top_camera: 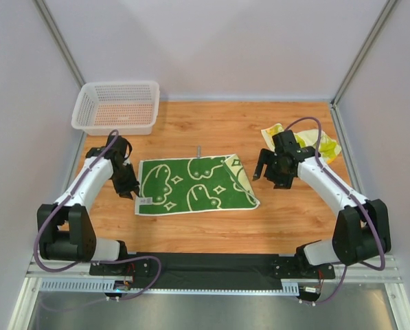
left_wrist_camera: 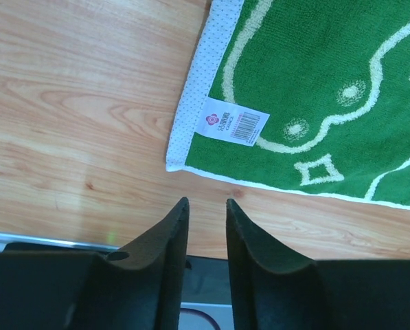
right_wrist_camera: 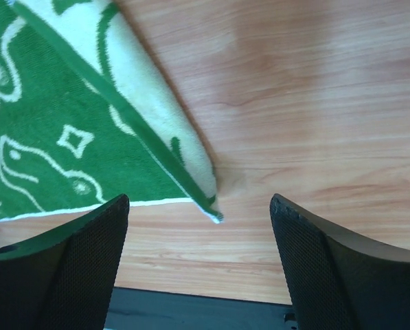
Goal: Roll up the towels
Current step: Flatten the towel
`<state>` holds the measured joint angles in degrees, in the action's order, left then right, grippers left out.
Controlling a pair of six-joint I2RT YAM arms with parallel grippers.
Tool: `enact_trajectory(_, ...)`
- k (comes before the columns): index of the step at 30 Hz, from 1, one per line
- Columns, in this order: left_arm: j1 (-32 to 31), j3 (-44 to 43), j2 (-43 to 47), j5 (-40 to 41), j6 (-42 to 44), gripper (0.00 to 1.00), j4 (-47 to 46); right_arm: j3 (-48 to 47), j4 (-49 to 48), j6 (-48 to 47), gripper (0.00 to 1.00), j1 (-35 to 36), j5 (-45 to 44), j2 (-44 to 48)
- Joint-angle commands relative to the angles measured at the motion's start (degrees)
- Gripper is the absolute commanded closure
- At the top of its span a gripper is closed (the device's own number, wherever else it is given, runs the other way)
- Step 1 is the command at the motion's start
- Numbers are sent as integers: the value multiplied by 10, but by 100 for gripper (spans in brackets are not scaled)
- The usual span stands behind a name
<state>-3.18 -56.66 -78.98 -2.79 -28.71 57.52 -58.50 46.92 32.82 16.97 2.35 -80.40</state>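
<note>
A green towel (top_camera: 194,185) with cream squiggly lines lies flat mid-table, its right edge folded over to show the cream back (right_wrist_camera: 156,117). A white barcode label (left_wrist_camera: 235,124) sits at its near left corner. A second, crumpled lime-yellow towel (top_camera: 330,148) lies at the back right, partly hidden by the right arm. My left gripper (top_camera: 133,193) hovers just off the flat towel's left corner (left_wrist_camera: 328,89), its jaws (left_wrist_camera: 206,203) slightly apart and empty. My right gripper (top_camera: 268,177) stands wide open (right_wrist_camera: 199,201) beside the towel's right corner (right_wrist_camera: 215,214), holding nothing.
A white mesh basket (top_camera: 115,85) stands at the back left corner. Grey walls close in the wooden table on three sides. A black strip (top_camera: 211,265) and the arm bases run along the near edge.
</note>
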Motion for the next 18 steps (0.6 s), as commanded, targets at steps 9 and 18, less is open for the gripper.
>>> enact_trajectory(9, 1, 32, 3, -16, -19, 76, -35, -259, 12, -104, 33, 90, 48, -207)
enact_trajectory(18, 0, 16, -92, -73, -10, 100, -100, -517, 30, -97, 90, 98, 199, -458)
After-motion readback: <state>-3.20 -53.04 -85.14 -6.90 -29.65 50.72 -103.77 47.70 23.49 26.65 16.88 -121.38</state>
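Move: My open right hand is about 9 cm above the table. The tip of the folded-over flap at the towel's far edge lies some 13 cm ahead and 13 cm left of it; the towel's near right corner is about 4 cm back, and the grey strap roughly 17 cm ahead and 24 cm left. My left hand hovers about 8 cm up: the towel's near left corner is 3 cm to its left, the white label 5 cm ahead and 1 cm right. I sweep my right hand left and forward over the towel, about 16 cm left and 13 cm out, towards the flap's tip, nearly level, turning some 25 degrees counter-clockwise as I close its empty fingers. My left hand dips back a centimetre and returns, then mainly sinks, about 3.5 cm in all, towards the near left end of the towel, its fingers shutting on nothing. ##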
